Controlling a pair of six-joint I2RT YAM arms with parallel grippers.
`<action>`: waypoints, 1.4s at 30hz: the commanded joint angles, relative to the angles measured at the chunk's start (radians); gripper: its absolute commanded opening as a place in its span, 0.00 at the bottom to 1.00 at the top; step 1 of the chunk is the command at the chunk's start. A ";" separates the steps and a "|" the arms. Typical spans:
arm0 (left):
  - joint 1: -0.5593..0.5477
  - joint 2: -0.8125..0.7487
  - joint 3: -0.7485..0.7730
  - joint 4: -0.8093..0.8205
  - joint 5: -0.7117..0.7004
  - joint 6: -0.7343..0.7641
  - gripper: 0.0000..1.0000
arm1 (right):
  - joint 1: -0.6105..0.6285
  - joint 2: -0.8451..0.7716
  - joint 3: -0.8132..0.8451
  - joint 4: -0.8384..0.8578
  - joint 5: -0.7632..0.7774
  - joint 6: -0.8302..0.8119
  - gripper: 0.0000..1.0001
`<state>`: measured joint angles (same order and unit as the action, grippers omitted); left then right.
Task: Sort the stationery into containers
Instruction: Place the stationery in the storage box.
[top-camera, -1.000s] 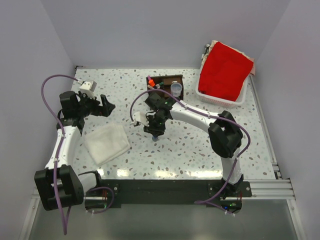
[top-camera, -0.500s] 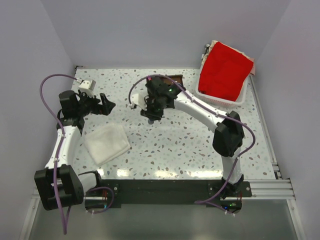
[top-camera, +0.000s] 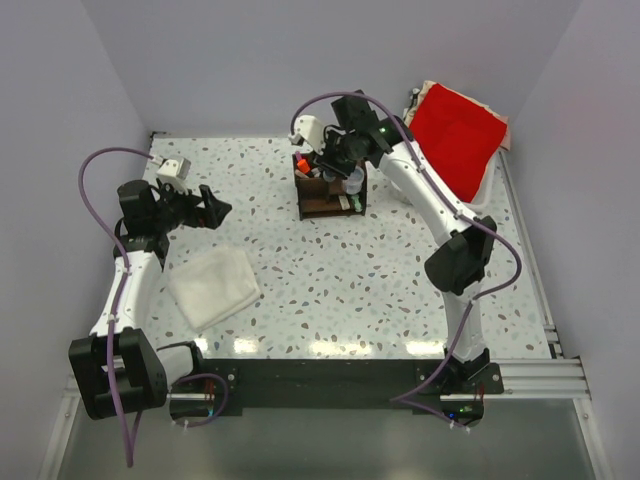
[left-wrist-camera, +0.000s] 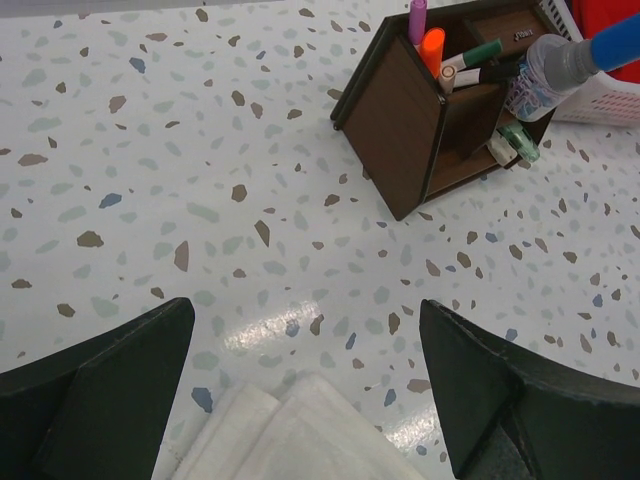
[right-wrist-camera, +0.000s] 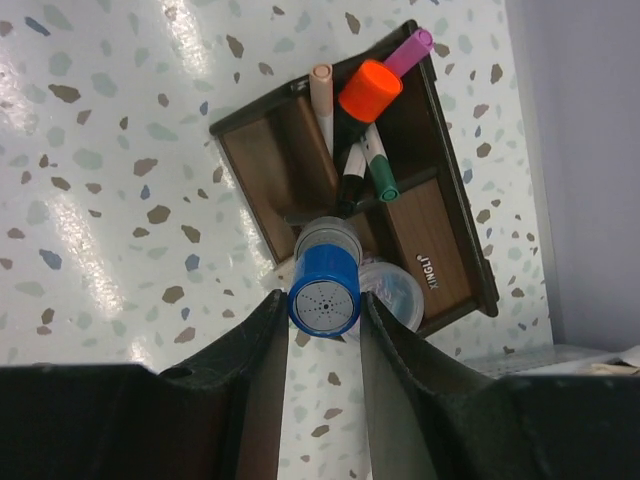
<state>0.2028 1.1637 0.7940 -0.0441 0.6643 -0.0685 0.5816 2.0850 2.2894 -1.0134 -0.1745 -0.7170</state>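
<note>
The dark brown wooden organizer stands at the back middle of the table. An orange highlighter, a purple pen and thin pens lean in its compartments, and a small round pot sits in a lower one. My right gripper hovers above it, shut on the blue-capped grey stick, which points down at the organizer. The left wrist view shows this stick tilted over the organizer, with a mint-green piece in a low shelf. My left gripper stands open and empty over the table at the left.
A folded white cloth lies front left, just under my left gripper. A white basket holding a red cloth stands at the back right, close beside the organizer. Walls enclose the table on three sides.
My right arm has risen from the middle of the table and swung back over the organizer, carrying the blue-capped stick. The left arm has not moved.
</note>
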 joint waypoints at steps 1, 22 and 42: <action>0.009 -0.004 -0.002 0.062 0.021 -0.016 1.00 | -0.025 0.021 0.041 -0.050 0.044 -0.027 0.25; 0.010 0.019 0.008 0.052 0.014 -0.007 1.00 | -0.043 0.119 0.048 -0.002 0.030 -0.032 0.25; 0.012 0.050 0.025 0.046 0.008 0.004 1.00 | -0.043 0.175 0.058 0.064 0.036 -0.022 0.28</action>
<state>0.2028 1.2060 0.7937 -0.0315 0.6666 -0.0681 0.5419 2.2532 2.3173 -1.0092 -0.1478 -0.7414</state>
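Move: The right hand, holding the blue-topped bottle, is almost directly over the storage box, whose middle is about 17 cm below and 1 cm farther out. The orange marker stands in it some 4 cm ahead and 6 cm left of the hand, about 11 cm below; the clear tub lies roughly 2 cm ahead, 5 cm right and 14 cm below. From the left hand, the box is about 8 cm ahead, 23 cm right and 13 cm below. Keeping its grip, the right hand lowers the blue-topped bottle about 8 cm, easing 3 cm forward, towards the storage box. ##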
